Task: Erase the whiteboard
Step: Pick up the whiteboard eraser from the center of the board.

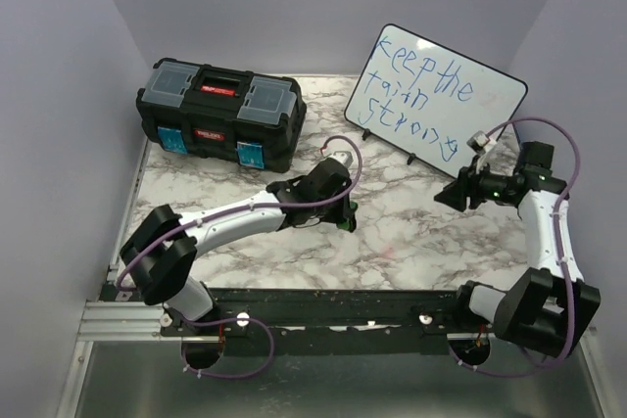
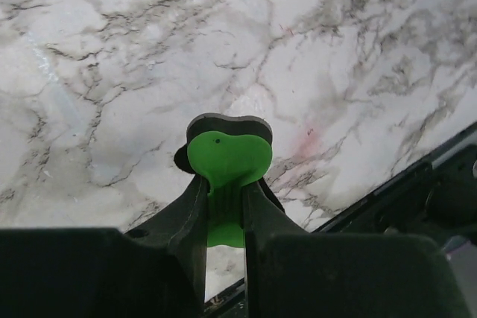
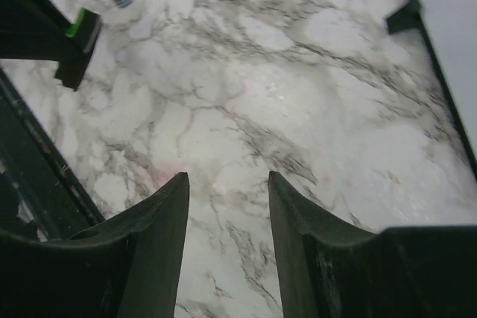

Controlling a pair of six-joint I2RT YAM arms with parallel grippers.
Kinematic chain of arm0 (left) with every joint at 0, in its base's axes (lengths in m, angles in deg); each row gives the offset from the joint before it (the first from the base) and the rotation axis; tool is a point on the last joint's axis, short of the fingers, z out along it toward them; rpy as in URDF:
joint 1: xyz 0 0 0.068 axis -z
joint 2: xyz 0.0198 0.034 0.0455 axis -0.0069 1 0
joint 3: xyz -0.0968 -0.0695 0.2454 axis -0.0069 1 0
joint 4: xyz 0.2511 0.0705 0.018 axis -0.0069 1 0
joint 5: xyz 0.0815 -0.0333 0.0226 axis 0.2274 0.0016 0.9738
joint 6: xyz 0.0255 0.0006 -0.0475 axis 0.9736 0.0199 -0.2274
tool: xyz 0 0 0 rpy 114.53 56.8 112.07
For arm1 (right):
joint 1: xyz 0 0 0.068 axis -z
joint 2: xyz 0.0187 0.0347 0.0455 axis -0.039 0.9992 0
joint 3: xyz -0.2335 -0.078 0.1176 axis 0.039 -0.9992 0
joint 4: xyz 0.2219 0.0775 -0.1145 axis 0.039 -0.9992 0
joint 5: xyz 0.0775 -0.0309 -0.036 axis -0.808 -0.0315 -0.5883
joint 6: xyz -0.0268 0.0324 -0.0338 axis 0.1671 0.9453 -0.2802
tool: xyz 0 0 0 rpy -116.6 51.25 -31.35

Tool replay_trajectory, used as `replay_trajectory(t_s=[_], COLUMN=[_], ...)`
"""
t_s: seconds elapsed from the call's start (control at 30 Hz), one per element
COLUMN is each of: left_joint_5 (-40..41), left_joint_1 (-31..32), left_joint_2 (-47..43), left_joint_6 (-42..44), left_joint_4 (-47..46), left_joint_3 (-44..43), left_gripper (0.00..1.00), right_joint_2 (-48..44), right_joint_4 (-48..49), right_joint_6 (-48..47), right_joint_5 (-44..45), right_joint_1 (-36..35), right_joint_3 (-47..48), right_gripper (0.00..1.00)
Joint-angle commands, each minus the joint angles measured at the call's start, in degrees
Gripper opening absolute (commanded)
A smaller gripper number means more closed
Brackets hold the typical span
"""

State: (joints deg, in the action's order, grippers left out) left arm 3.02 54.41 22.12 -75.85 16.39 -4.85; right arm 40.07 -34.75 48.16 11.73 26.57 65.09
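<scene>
The whiteboard [image 1: 436, 95] stands tilted at the back right of the marble table, with blue handwriting on it; its black rim and one foot [image 3: 406, 16] show at the top right of the right wrist view. My left gripper [image 1: 343, 210] [image 2: 223, 184] is low over the table's middle, shut on a green eraser [image 2: 227, 158] with a black pad [image 3: 78, 46]. My right gripper [image 1: 453, 195] [image 3: 227, 180] hovers in front of the board's lower right corner, open, with only marble between its fingers.
A black toolbox [image 1: 220, 115] with blue latches sits at the back left. Purple walls close in the table [image 1: 392, 232] on three sides. A black rail [image 1: 323, 305] [image 3: 37, 176] runs along the near edge.
</scene>
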Motion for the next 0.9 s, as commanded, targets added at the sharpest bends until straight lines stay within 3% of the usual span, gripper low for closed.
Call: replay_trajectory(t_s=[0.0, 0.17, 0.37, 0.6, 0.67, 0.87], left_joint_5=[-14.32, -11.43, -4.22, -1.56, -2.77, -3.70], left_joint_1=[0.03, 0.94, 1.00, 1.00, 0.98, 0.49], left_joint_2=[-2.35, 3.29, 7.45, 15.05, 15.54, 12.97], left_joint_6=[12.66, 20.21, 26.58, 27.93, 26.97, 23.61], left_joint_4=[-13.00, 7.13, 20.22, 24.93, 24.17, 21.60], left_joint_3=[5.88, -0.17, -5.09, -11.22, -11.32, -9.00], left_gripper=[0.05, 0.05, 0.11, 0.45, 0.64, 0.69], right_joint_2=[0.88, 2.79, 2.71, 1.89, 2.02, 2.20], right_joint_4=[-1.11, 3.13, 5.27, 6.48, 6.61, 6.66], right_joint_6=[0.51, 4.86, 7.49, 9.03, 9.20, 9.38], right_joint_5=[-3.30, -1.82, -0.32, 0.69, 0.85, 1.07], right_joint_1=[-9.69, -12.87, -12.84, -12.83, -12.91, -12.91], right_joint_3=[0.95, 0.57, 0.13, -0.24, -0.21, -0.18], right_gripper=[0.49, 0.49, 0.50, 0.50, 0.50, 0.50])
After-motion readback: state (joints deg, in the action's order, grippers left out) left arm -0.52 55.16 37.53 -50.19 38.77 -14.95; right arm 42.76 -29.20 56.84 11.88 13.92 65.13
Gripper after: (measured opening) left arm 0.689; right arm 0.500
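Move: My left hand already holds the whiteboard eraser well clear of the table. The spot where it goes down is about 4 cm back, 5 cm left and some 10 cm below that hand. The small yellow-and-grey piece lies about 5 cm ahead and 13 cm left of my left hand, on the table; the whiteboard's middle is roughly 24 cm ahead and 17 cm to its right. From my right hand the put-down spot is around 6 cm back, 27 cm left and 14 cm below. I lower the gripped eraser with my left hand about 8 cm to the marble table, first drawing back, then swinging some 5 cm left while the hand turns clockwise and its left side rises, each about 25 degrees. Near the bottom I open the fingers wide and let go. Meanwhile my right hand shifts about 5 cm left at nearly level height, fingers still half open. ##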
